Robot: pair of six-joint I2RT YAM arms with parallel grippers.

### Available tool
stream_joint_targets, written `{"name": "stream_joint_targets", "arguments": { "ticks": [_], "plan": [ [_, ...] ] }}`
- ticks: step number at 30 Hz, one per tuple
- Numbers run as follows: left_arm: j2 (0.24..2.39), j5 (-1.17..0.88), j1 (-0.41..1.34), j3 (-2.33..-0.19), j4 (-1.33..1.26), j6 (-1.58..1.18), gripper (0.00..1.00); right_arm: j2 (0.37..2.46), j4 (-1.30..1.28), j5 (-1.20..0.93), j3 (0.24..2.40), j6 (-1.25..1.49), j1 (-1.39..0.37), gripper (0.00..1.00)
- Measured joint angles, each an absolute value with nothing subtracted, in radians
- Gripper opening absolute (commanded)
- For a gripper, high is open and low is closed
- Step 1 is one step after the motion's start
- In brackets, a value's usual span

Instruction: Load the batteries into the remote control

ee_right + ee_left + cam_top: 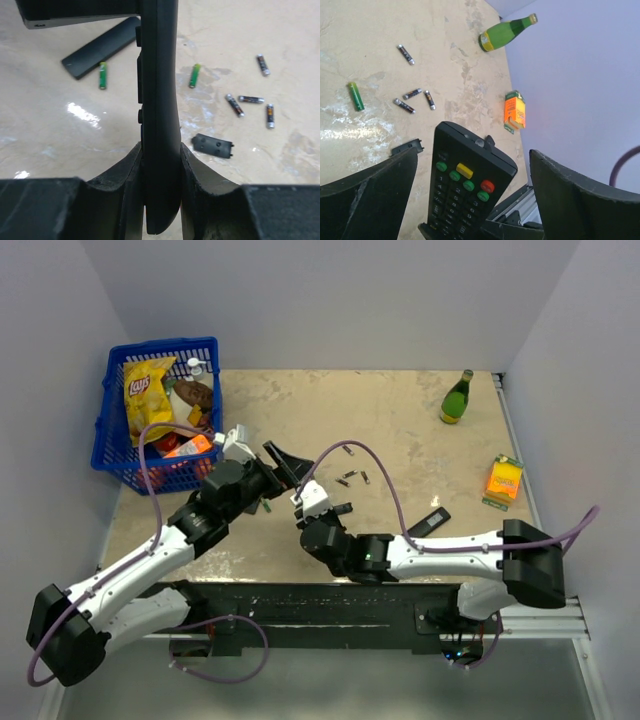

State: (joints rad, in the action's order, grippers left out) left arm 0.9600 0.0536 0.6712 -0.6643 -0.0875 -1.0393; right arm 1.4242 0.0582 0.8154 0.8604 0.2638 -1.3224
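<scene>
The remote control (465,185), black with green, yellow and red buttons, is held off the table. My right gripper (161,150) is shut on its lower end, seen edge-on (157,75). My left gripper (472,160) is open, a finger on each side of the remote's top end and clear of it. In the top view both grippers meet mid-table, left (275,468) and right (312,502). Several dark batteries (412,93) lie loose on the table beyond, also in the right wrist view (234,105). The small black back cover (213,146) lies flat near them.
Green batteries (194,75) and a plain black remote (102,47) lie on the table. Another black remote (428,525) sits to the right. A green bottle (457,398) and an orange box (505,480) stand far right. A blue basket (105,435) of groceries is far left.
</scene>
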Motion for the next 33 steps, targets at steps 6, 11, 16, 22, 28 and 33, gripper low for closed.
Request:
{"name": "stream_joint_targets", "arguments": {
  "ticks": [6,11,16,22,28,33],
  "plan": [
    [1.002,0.086,0.676,-0.694,-0.020,-1.057,0.91,1.507,-0.010,1.010,0.908,0.261,-1.361,0.07],
    [1.021,0.094,0.688,-0.696,0.023,-1.063,0.88,1.564,-0.063,1.127,0.961,0.264,-1.378,0.08],
    [1.072,0.078,0.703,-0.703,0.022,-1.063,0.76,1.629,-0.087,1.200,1.003,0.257,-1.403,0.10],
    [1.092,0.056,0.707,-0.719,0.013,-1.057,0.33,1.694,-0.130,1.257,1.045,0.260,-1.425,0.19],
    [1.102,0.077,0.710,-0.719,0.036,-1.035,0.08,1.726,-0.205,1.318,1.069,0.242,-1.429,0.54],
    [1.105,0.063,0.709,-0.725,0.020,-1.005,0.00,1.714,-0.219,1.259,1.071,0.285,-1.430,0.87]
  ]
}}
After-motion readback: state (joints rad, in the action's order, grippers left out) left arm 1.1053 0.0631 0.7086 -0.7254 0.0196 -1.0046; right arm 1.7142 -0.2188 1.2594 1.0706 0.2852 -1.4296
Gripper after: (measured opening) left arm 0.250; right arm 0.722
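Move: The remote control, still pinched by the right fingers with its button face turned to the open left hand, has its middle about 7 cm below the left hand, 3 cm right and 2 cm back; from the right hand it is some 2 cm up, 1 cm forward and 1 cm left. On the table 24 cm below the left hand lie the battery cover, 13 cm right and 4 cm back, and a green battery, 6 cm right and 3 cm forward. Left hand sinks about 5 cm and pinches the remote's upper end; right, rolling some 25 degrees, then opens. ##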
